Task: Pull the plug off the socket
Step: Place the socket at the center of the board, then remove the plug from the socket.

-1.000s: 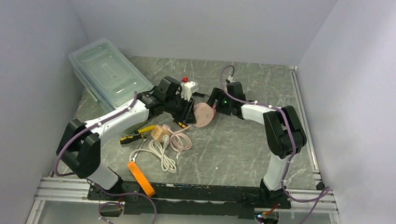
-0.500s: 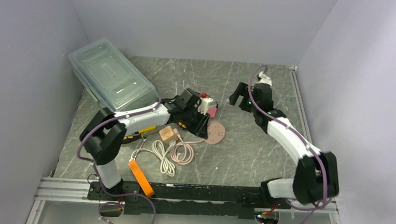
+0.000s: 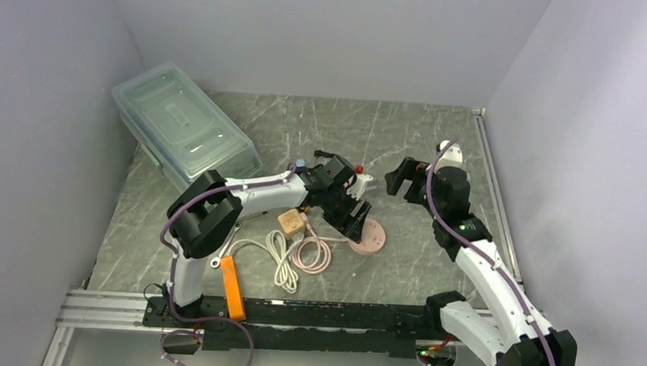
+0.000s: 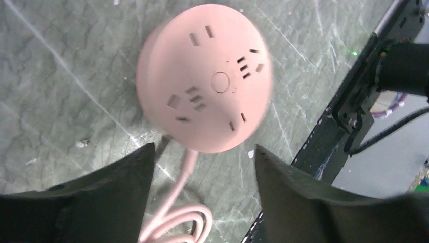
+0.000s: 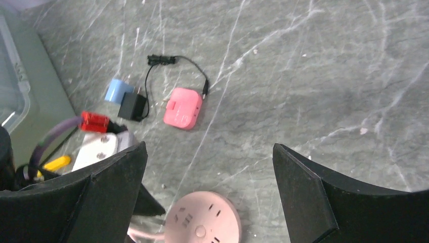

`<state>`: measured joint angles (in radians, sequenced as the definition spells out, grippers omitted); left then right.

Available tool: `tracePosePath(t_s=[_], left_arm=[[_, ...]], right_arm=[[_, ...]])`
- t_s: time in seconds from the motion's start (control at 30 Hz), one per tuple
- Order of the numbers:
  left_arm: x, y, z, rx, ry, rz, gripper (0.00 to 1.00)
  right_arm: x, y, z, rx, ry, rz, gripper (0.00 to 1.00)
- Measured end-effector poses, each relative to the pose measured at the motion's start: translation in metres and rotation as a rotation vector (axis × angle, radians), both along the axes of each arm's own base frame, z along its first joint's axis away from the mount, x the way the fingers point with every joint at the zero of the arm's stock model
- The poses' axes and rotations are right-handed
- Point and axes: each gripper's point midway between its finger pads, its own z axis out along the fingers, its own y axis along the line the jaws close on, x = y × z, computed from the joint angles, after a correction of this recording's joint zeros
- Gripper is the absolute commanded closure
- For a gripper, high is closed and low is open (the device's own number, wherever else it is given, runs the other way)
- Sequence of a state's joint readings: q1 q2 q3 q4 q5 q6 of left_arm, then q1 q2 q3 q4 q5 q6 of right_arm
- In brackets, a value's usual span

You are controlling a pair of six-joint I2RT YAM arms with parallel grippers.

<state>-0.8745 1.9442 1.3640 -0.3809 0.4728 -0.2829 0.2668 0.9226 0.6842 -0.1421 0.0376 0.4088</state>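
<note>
The round pink socket lies flat on the marble table, every slot in its face empty; it also shows in the top view and the right wrist view. Its pink cord runs back between my left fingers. My left gripper hovers open just behind the socket, holding nothing. A beige plug block with a white cable lies loose left of the socket. My right gripper is wide open and empty, raised to the right of the socket.
A small pink box, a black adapter and a blue piece lie behind the socket. A clear lidded bin stands at the back left. An orange tool lies near the front rail.
My left gripper carried the socket right and toward the front, then opened and let it down flat. My right arm swung away to the right, opening wider.
</note>
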Motion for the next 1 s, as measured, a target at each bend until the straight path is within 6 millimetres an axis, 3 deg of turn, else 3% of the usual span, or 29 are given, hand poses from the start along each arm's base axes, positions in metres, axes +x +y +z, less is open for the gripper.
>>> tracePosePath(t_s=[0.13,0.2,0.33,0.43,0.53,0.6,0.7,0.83,0.93,1.0], left_arm=[[0.007,0.009,-0.002,0.054,-0.045,0.034,0.08],[0.014,0.017,0.009,0.068,-0.079,0.066,0.07],[0.036,0.039,0.062,0.035,-0.207,0.157,0.02],[0.049,0.066,0.109,-0.01,-0.319,0.258,0.01],[0.05,0.108,0.147,-0.048,-0.369,0.396,0.0],[0.046,0.135,0.157,-0.072,-0.354,0.488,0.0],[0.033,0.166,0.148,-0.084,-0.27,0.617,0.0],[-0.001,0.177,0.099,-0.064,-0.073,0.702,0.0],[-0.022,0.182,0.06,-0.024,0.067,0.754,0.0],[-0.03,0.183,0.047,-0.007,0.126,0.783,0.0]], right_arm=[[-0.012,0.013,-0.016,0.02,-0.003,0.092,0.04],[-0.015,0.023,-0.02,0.046,-0.013,0.145,0.05],[-0.014,0.041,-0.011,0.095,-0.061,0.235,0.1],[-0.011,0.055,-0.007,0.125,-0.079,0.29,0.24],[-0.01,0.073,-0.016,0.149,-0.059,0.359,0.27],[-0.013,0.09,-0.026,0.155,-0.033,0.42,0.3],[-0.026,0.122,-0.046,0.156,0.018,0.538,0.39],[-0.052,0.161,-0.082,0.164,0.13,0.702,0.44],[-0.063,0.171,-0.11,0.179,0.226,0.761,0.46],[-0.068,0.175,-0.123,0.19,0.281,0.784,0.46]])
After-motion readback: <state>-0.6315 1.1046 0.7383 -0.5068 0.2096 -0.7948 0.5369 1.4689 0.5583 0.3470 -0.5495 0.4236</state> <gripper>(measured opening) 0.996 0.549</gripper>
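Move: The tan cube adapter is next for both hands. From the left gripper it lies about 16 cm left, level ahead and some 3 cm lower; the round pink socket is about 4 cm right, 2 cm back and 3 cm below that gripper. From the right gripper the adapter is roughly 27 cm left, 8 cm back and 14 cm down. The pink cord coil lies about 5 cm right and 8 cm back of the adapter. Lift the left gripper off the round pink socket and arc it about 18 cm left, rising some 16 cm before sinking again to hover open by the tan cube adapter, turning 45 degrees counter-clockwise. Meanwhile sweep the right gripper some 17 cm left, down and a little back towards the adapter's pink-plug side, turning likewise, tipping down and half closing. ##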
